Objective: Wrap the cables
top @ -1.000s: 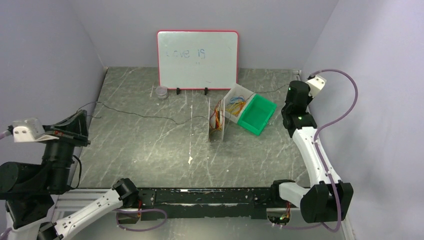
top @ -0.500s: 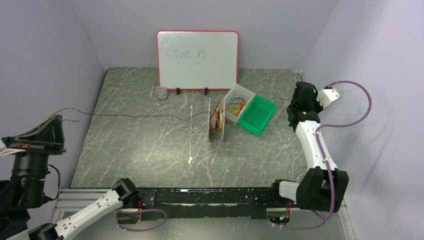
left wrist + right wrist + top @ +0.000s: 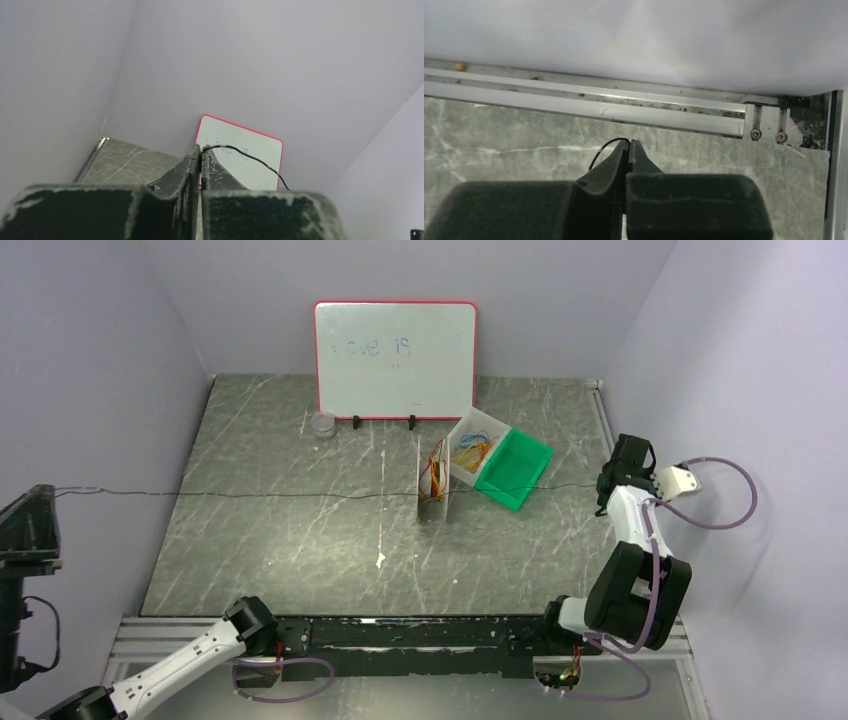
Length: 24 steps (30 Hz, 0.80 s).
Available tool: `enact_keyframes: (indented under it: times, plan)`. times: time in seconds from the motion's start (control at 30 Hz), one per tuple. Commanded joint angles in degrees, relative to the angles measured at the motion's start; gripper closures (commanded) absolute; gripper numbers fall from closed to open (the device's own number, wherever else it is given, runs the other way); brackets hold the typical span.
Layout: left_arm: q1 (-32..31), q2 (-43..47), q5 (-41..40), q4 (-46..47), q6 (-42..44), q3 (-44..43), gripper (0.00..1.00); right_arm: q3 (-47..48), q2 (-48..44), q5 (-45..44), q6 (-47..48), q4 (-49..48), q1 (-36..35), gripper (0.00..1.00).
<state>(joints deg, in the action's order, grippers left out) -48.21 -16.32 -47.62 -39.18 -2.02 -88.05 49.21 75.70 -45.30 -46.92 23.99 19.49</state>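
A thin black cable (image 3: pixel 300 496) runs taut and almost straight across the table, from the left wall to the right edge. My left gripper (image 3: pixel 47 492) is shut on its left end, off the table's left side. In the left wrist view the black cable (image 3: pixel 250 159) leaves the shut left gripper (image 3: pixel 201 148) and curves to the right. My right gripper (image 3: pixel 604 484) is shut on the other end. The right wrist view shows the black cable (image 3: pixel 601 151) looping out of the closed right gripper (image 3: pixel 629 142). Orange-yellow cables (image 3: pixel 436 472) hang on an upright card.
A white bin (image 3: pixel 482 432) with more coloured strands and a green bin (image 3: pixel 512 470) sit right of centre, and the taut cable passes over the green one. A red-framed whiteboard (image 3: pixel 395 358) stands at the back, with a small clear jar (image 3: pixel 322 423) to its left. The table's right rail (image 3: pixel 589 95) lies just beyond the right gripper.
Both arms swung outward and toward the near side. The black cable, slack and wavy on the table before, is now pulled straight between the two shut grippers.
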Motion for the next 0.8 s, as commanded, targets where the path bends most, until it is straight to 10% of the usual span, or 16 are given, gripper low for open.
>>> enact_keyframes:
  times: [0.0, 0.37, 0.77]
  plan:
    - [0.1, 0.2, -1.0, -2.8, 2.5, -4.7, 0.93, -2.8, 0.6, 4.1, -5.2, 0.8, 3.8, 1.0]
    - [-0.1, -0.9, 0.7, -6.1, 1.9, -6.9, 0.93, -7.5, -2.0, 7.1, -4.9, -1.0, 4.8, 1.0]
    - [-0.5, -4.7, 12.6, -5.9, 1.3, -2.6, 0.93, -8.4, -14.8, 19.4, 4.9, -4.8, 4.4, 0.43]
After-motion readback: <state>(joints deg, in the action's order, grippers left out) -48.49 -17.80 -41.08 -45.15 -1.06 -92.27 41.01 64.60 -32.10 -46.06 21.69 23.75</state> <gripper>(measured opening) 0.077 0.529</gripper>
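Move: Both hands pinch the black cable, strung nearly straight between them. The bit of table top by the right rail lies roughly 3 cm back from the right hand and 10 cm below it. From this hand the green tray is about 25 cm left and 12 cm ahead, and the upright reel some 46 cm left, about level fore and aft. That table spot is about 90 cm right of the left hand, 16 cm ahead and 48 cm below; the reel is some 45 cm right and 20 cm ahead. The right fingers give up their pinch on the cable end, opening about halfway after the hand has sunk some 5 cm and drawn back 3 cm; the hand then rises about 4 cm, edging left and forward. The left hand keeps its end pinched throughout, drifting left and back with a slight rise, then swinging about 4 cm back to the right as it turns slightly clockwise. ##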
